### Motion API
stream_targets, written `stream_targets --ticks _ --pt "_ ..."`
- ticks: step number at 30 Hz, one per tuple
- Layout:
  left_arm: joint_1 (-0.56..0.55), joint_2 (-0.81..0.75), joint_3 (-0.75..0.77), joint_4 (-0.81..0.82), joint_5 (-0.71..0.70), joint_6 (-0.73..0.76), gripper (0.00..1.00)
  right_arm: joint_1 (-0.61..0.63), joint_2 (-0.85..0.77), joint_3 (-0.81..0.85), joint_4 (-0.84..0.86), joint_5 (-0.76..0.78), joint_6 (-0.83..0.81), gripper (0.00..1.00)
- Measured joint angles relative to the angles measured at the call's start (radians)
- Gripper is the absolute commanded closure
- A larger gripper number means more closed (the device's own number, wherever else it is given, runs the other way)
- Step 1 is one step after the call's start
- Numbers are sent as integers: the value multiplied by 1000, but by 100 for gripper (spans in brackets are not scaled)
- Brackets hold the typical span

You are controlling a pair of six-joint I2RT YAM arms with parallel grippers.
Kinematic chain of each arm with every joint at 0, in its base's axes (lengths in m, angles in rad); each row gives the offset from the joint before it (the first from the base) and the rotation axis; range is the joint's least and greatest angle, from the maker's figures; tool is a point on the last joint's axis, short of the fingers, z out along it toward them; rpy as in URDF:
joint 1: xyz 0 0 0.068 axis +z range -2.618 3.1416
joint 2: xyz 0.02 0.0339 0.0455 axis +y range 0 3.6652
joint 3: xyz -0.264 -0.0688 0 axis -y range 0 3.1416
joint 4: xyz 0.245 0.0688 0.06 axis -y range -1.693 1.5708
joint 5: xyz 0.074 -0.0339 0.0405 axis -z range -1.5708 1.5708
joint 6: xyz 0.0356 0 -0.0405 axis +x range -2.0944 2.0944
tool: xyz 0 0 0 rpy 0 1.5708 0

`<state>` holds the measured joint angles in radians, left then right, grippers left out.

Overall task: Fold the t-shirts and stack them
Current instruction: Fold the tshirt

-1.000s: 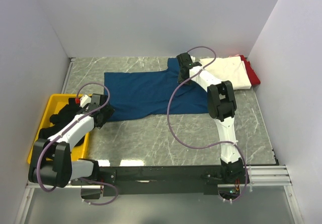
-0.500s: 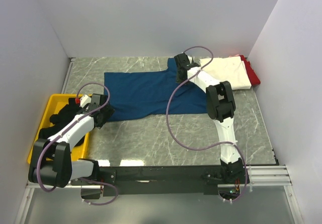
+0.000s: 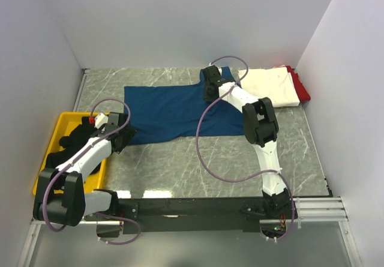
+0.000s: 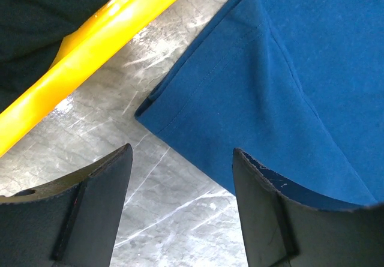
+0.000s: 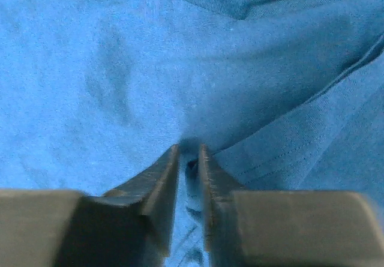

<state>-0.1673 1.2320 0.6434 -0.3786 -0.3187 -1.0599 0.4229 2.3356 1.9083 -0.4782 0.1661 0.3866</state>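
Note:
A navy-blue t-shirt [image 3: 168, 108] lies spread flat across the middle of the marble table. My right gripper [image 3: 210, 82] is at its back right, by the sleeve. In the right wrist view its jaws [image 5: 189, 150] stand nearly together with a fold of the blue cloth [image 5: 120, 69] pinched between them. My left gripper [image 3: 123, 136] hovers at the shirt's near-left corner [image 4: 144, 111], open, with bare marble between its fingers [image 4: 181, 153]. A folded white t-shirt [image 3: 273, 86] lies on a red one [image 3: 303, 90] at the back right. Black t-shirts [image 3: 72, 142] fill the tray.
The yellow tray [image 3: 43, 170] stands at the left edge of the table, its rim [image 4: 90, 45] close to my left gripper. White walls close in the back and both sides. A purple cable [image 3: 207, 153] loops over the marble in front of the blue shirt.
My right gripper has slid a little to the left along the back of the blue shirt and closed on its cloth. The left arm has not moved.

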Motion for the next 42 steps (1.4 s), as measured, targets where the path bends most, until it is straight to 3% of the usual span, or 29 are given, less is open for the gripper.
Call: stream_targets --ticks 5,13,19,26,29,32,37,42 --pt "0 0 -11 0 0 -6 27 -2 -61 -76 26 -6 17 48" --pt "0 3 -29 4 -20 -17 33 -78 -360 -298 94 -90 102 47" --pt "0 66 -34 44 -28 -27 35 -230 -723 -717 245 -200 207 47" --pt "0 101 -41 84 -65 -43 40 -324 -946 -1121 332 -286 296 45" --pt "0 107 -44 95 -82 -45 50 -352 -1022 -1238 349 -303 323 40" --pt "0 118 -50 114 -92 -52 69 -397 -1095 -1322 374 -319 342 34" --pt "0 140 -51 142 -98 -59 99 -454 -1117 -1388 410 -339 355 33" --pt "0 141 -51 148 -98 -59 99 -491 -1053 -1394 473 -351 356 33"
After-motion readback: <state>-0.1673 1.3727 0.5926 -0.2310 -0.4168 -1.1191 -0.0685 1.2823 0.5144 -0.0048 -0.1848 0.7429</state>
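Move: My left hand hovers just over the blue t-shirt's near left corner, which is about 1 cm ahead, 2 cm left and 4 cm below; the yellow tray's middle is some 20 cm left and 3 cm back. My right hand is on the cloth and goes next for the near right corner, roughly 19 cm back, 18 cm right and 1 cm lower. From this hand the white folded shirt lies 7 cm ahead, 26 cm right. I open my right fingers, coming free of the cloth, and swing that hand up about 12 cm, back and to the right in an arc, then down to hover open by the near right corner, rolling it clockwise on the way. My left hand eases slightly back, then sinks some 3.5 cm and a little left, and shuts its fingers on the near left corner, pinching it. ##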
